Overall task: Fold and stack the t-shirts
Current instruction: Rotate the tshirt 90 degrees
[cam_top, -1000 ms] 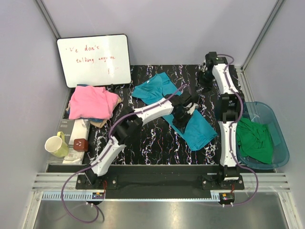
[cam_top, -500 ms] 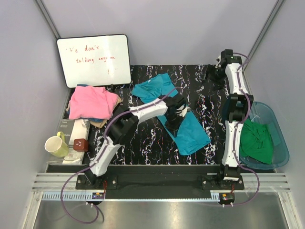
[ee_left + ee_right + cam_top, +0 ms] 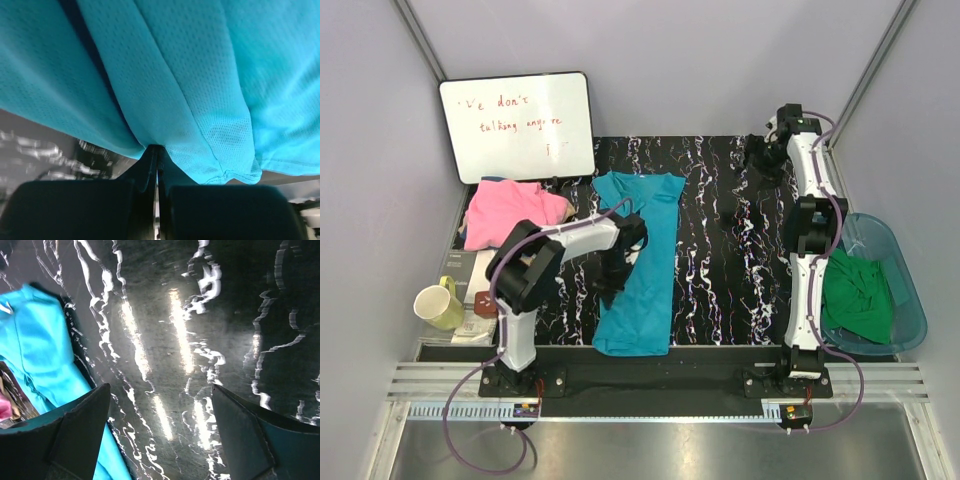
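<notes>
A teal-blue t-shirt (image 3: 645, 270) lies stretched lengthwise on the black marbled table (image 3: 730, 260), from the back toward the near edge. My left gripper (image 3: 612, 285) sits at its left edge, shut on a pinch of the teal cloth (image 3: 200, 100), which bunches right at the closed jaws (image 3: 157, 150). My right gripper (image 3: 755, 160) hovers over the far right of the table, open and empty (image 3: 160, 405); the shirt's edge (image 3: 35, 350) shows to its left. A pink t-shirt (image 3: 510, 215) lies at the left. A green t-shirt (image 3: 860, 295) sits in the tub.
A translucent blue tub (image 3: 910, 300) stands at the right edge. A whiteboard (image 3: 517, 125) leans at the back left. A yellow-green mug (image 3: 440, 303), a brown cube (image 3: 490, 303) and booklets (image 3: 480, 268) sit at the near left.
My left gripper has dragged the teal t-shirt left and toward the near edge, pulling it out long. My right gripper opened and stayed over the far right of the table.
</notes>
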`<state>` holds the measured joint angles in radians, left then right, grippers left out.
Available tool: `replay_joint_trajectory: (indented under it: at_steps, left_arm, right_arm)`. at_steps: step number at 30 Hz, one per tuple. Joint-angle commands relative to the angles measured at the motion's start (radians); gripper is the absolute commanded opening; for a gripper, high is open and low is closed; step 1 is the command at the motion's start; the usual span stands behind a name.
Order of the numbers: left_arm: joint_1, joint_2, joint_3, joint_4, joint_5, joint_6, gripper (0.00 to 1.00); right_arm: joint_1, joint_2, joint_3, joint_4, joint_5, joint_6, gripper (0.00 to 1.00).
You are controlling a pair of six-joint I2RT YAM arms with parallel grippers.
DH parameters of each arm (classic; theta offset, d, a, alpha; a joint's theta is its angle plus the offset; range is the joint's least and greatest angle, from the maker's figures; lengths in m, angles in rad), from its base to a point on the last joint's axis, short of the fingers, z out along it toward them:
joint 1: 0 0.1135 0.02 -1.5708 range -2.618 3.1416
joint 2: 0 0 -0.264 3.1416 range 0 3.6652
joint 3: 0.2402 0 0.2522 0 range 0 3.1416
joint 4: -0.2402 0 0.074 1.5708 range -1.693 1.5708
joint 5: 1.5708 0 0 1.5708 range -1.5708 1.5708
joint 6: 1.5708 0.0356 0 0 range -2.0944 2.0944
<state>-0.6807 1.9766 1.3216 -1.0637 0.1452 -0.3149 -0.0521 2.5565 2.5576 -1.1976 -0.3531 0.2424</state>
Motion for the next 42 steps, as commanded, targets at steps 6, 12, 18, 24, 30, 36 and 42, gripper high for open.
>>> replay_joint_trajectory:
  at_steps: [6, 12, 18, 24, 30, 36, 42]
  left_arm:
    - [-0.013, -0.239, 0.025, -0.044, -0.208, -0.035, 0.0]
    - [0.024, -0.251, 0.23, -0.036, -0.323, -0.062, 0.75]
    - [0.159, -0.187, 0.385, -0.015, -0.248, -0.073, 0.99]
    - [0.305, -0.093, 0.468, 0.043, -0.151, -0.095, 0.99]
    - [0.349, 0.105, 0.606, 0.076, -0.076, -0.104, 0.99]
    - [0.351, 0.188, 0.682, 0.077, -0.027, -0.122, 0.99]
    - [0.351, 0.157, 0.647, 0.076, -0.016, -0.105, 0.99]
  right_arm:
    - [0.219, 0.031, 0.096, 0.047, -0.027, 0.008, 0.91]
    - [0.307, 0.112, 0.133, 0.191, -0.078, 0.089, 0.89]
    - [0.322, 0.171, 0.152, 0.214, -0.064, 0.1, 0.88]
    - [0.328, 0.176, 0.112, 0.224, -0.046, 0.092, 0.88]
    - [0.343, 0.209, 0.108, 0.268, -0.056, 0.118, 0.85]
    - [0.347, 0.232, 0.093, 0.288, -0.095, 0.135, 0.42]
    - [0.348, 0.171, 0.053, 0.296, 0.004, 0.094, 0.05]
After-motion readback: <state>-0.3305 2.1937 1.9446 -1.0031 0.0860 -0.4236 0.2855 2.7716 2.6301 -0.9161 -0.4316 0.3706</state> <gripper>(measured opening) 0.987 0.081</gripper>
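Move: The shut left fingertips rest on the left edge of the t-shirt; the shirt's left sleeve corner lies about 27 cm ahead and 2 cm left, its hem 13 cm back and 5 cm right, and the folded pile some 21 cm ahead and 24 cm left. From the open right hand, the shirt's right sleeve corner is roughly 20 cm left, 1 cm ahead and 7 cm below; the left sleeve corner is about 39 cm left and 2 cm ahead. Leftward in one quick sweep of about 20 cm, the open right hand reaches the t-shirt's right sleeve corner, sinks onto it and pinches the cloth. The left fingers slide a little left, lift off the shirt and open wide, arcing some 24 cm forward, up and part-way down to hover over its upper left, tips swinging forward and wrist turning counter-clockwise. ##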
